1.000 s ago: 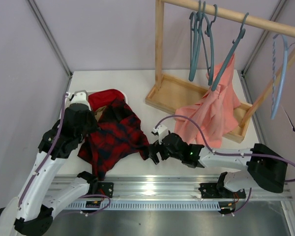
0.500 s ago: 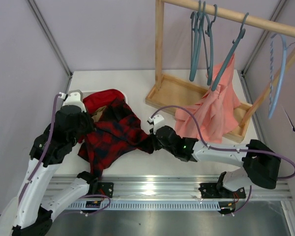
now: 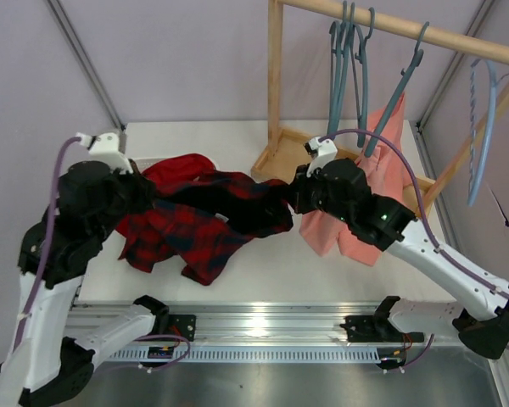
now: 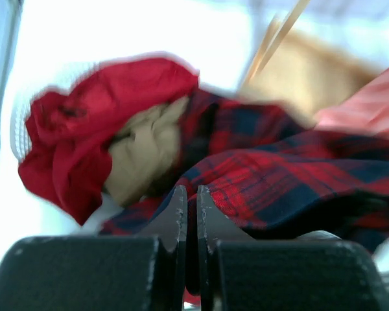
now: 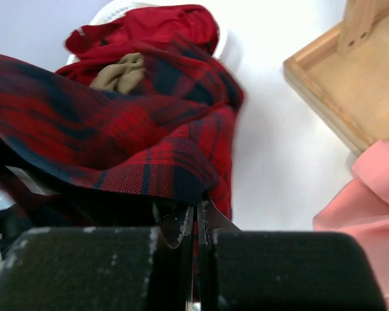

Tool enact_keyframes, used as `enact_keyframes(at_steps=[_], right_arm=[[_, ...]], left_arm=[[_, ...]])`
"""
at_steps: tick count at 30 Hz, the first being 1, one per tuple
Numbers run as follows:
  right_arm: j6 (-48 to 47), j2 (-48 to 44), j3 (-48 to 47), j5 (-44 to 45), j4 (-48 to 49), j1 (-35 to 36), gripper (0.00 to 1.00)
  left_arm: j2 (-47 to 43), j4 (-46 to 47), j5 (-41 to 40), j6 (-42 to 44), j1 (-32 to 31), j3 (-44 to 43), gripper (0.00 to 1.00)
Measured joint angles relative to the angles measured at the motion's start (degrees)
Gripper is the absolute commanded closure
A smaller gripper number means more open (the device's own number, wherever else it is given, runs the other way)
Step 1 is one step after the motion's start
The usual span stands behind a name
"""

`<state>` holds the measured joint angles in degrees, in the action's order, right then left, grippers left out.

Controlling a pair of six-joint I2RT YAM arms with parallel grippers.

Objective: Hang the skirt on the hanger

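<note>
The red-and-black plaid skirt (image 3: pixel 220 220) hangs stretched above the table between my two grippers. My left gripper (image 3: pixel 146 197) is shut on its left edge; in the left wrist view the fingers (image 4: pixel 189 204) pinch plaid cloth (image 4: pixel 279 175). At the right end, my right gripper (image 3: pixel 293 193) is shut on a fold, and plaid fabric (image 5: pixel 117 136) drapes over its nearly touching fingertips (image 5: pixel 198 220). Slate-blue hangers (image 3: pixel 338 85) hang bare from the wooden rail at the back right, above and behind the right gripper.
A plain red garment (image 3: pixel 182 168) with tan cloth (image 4: pixel 142 152) lies behind the skirt at the left. A salmon-pink garment (image 3: pixel 369 199) hangs on another slate-blue hanger (image 3: pixel 399 89) over the wooden rack base (image 3: pixel 293 161). A paler blue hanger (image 3: pixel 483 127) hangs far right.
The right gripper moved in, shut on the skirt's right edge and lifted it up and to the right. The left arm rose, stretching the skirt.
</note>
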<state>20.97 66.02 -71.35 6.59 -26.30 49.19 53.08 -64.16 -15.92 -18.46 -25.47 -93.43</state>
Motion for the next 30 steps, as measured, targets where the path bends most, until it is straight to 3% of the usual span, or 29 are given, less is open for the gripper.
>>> enact_keyframes(at_steps=[4,7,10,13,15,17,18,21,26,30], right_arm=[[0.6,-0.5,0.7,-4.9,-2.9,-2.5,1.0],[2.1,1.0,5.6,-7.2,-2.4,-3.2,1.0],[3.7,4.1,10.7,-8.6,-1.7,-3.2,1.0],[4.6,8.1,12.5,-9.3,-1.7,-3.2,1.0],[5.0,10.6,12.5,-9.6,-0.9,-3.4,1.0],[5.6,13.1,11.5,-10.2,-0.7,-3.8,1.0],[6.0,14.6,10.8,-10.6,-0.6,-4.2,1.0],[7.2,18.6,9.2,-12.5,1.4,-5.6,1.0],[8.2,21.0,9.0,-14.4,3.7,-6.5,1.0],[8.0,21.1,8.6,-14.4,4.0,-6.6,1.0]], left_arm=[[0.1,1.2,-0.3,-0.5,0.0,13.3,0.99],[0.2,4.5,0.4,-1.0,0.1,25.0,0.8],[-1.6,6.2,1.3,-1.4,0.1,32.8,0.73],[-4.1,8.2,0.8,-1.6,0.1,35.4,0.63],[-4.1,9.8,-0.5,-1.6,0.1,35.6,0.47],[-2.8,10.5,-1.5,-2.4,0.2,35.4,0.42],[-1.5,9.9,-1.9,-2.7,0.2,34.5,0.31],[3.7,7.8,-2.9,-3.5,-1.1,27.7,0.17],[3.7,9.0,-1.9,-3.5,-8.5,14.8,0.18],[1.0,16.2,4.6,-3.6,-18.3,14.3,0.27]])
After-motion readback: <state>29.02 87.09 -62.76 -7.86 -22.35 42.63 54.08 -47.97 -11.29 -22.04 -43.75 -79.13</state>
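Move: Both grippers already hold the skirt up between them. The bare table it is to be laid on lies midway: from the left hand about 3 cm ahead, 13 cm to the right and 36 cm below; from the right hand level, 13 cm to the left and 28 cm below. The white basket is 17 cm ahead and 8 cm left of the left hand; the pink cloth is 6 cm ahead and 20 cm right of the right hand, on table-standing rack. Together the two arms lower the skirt towards the table, each by a little under 20 cm, the right hand keeping its pinch, tipping its fingers nearly 30 degrees further down and then holding there just over the table. The left hand opens wide at the bottom and lets go of its edge, then rises again some 15 cm and swings about 11 cm right over the skirt towards the right hand, turning clockwise about 20 degrees. ##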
